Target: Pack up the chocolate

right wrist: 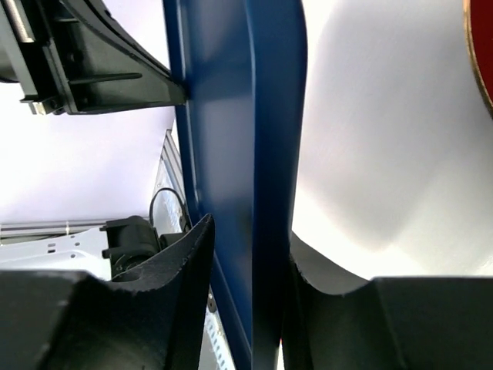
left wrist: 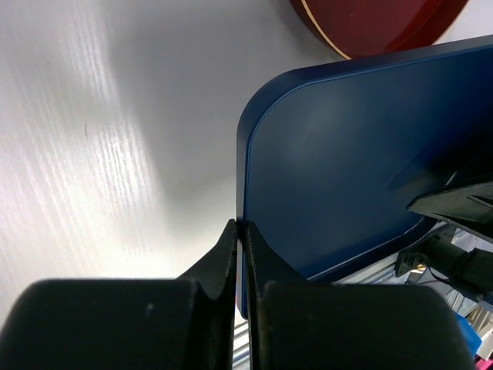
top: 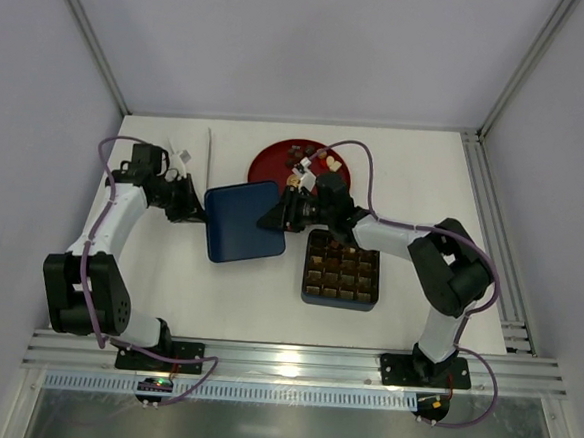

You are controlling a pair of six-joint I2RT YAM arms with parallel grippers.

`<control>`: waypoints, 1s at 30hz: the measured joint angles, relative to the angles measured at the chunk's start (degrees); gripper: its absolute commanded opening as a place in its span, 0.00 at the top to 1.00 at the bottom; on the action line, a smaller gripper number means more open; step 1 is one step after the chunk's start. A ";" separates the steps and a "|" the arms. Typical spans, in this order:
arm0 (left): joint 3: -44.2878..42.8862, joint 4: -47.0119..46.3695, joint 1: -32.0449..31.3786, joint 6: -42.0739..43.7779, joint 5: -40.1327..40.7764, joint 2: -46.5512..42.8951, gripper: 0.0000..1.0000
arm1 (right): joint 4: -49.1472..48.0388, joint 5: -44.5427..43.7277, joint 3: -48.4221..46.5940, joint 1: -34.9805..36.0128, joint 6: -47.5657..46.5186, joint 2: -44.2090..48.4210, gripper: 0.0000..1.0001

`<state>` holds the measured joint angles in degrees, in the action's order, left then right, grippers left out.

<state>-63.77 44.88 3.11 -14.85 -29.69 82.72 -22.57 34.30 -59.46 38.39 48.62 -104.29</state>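
The navy lid hangs tilted above the table between both arms. My left gripper is shut on its left edge, and in the left wrist view the fingers pinch the thin rim of the lid. My right gripper is closing on the opposite edge. In the right wrist view its jaws are on either side of the rim of the lid. The chocolate lies as loose pieces on a red plate behind the lid. The dark compartment tray sits to the right.
A white sheet lies at the back left near the left arm. The red plate's edge shows in the left wrist view and in the right wrist view. Enclosure walls surround the white table.
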 measured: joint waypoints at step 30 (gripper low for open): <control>-14.69 0.83 -14.36 1.03 10.25 -9.03 0.24 | 13.75 3.37 0.13 -6.43 3.76 12.61 0.96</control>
<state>-78.46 45.71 -11.25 -13.82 -19.44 73.69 -8.82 37.67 -59.33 31.97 52.38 -91.68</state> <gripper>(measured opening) 0.750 0.140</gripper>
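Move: Between the two hands hangs the dark blue lid: the left hand pinches its left edge, with the lid's middle about 9 cm to that hand's right; the right hand's fingers straddle the opposite edge, the middle roughly 8 cm to its left. The chocolate box stands some 17 cm right of the right hand, 7 cm back and 12 below; the red plate is about 14 cm ahead and 5 right of it. From the left hand the box is about 35 cm right and 7 back. Closing its half-open fingers on the lid's right edge, the right hand takes the lid over while rising, then carries it to the right, about 6 cm up and 5 cm across in all. The left hand moves right and up with the lid still pinched, then opens wide and lets go, climbing clear to some 12 cm above its start as its fingertips tip up and outward. ##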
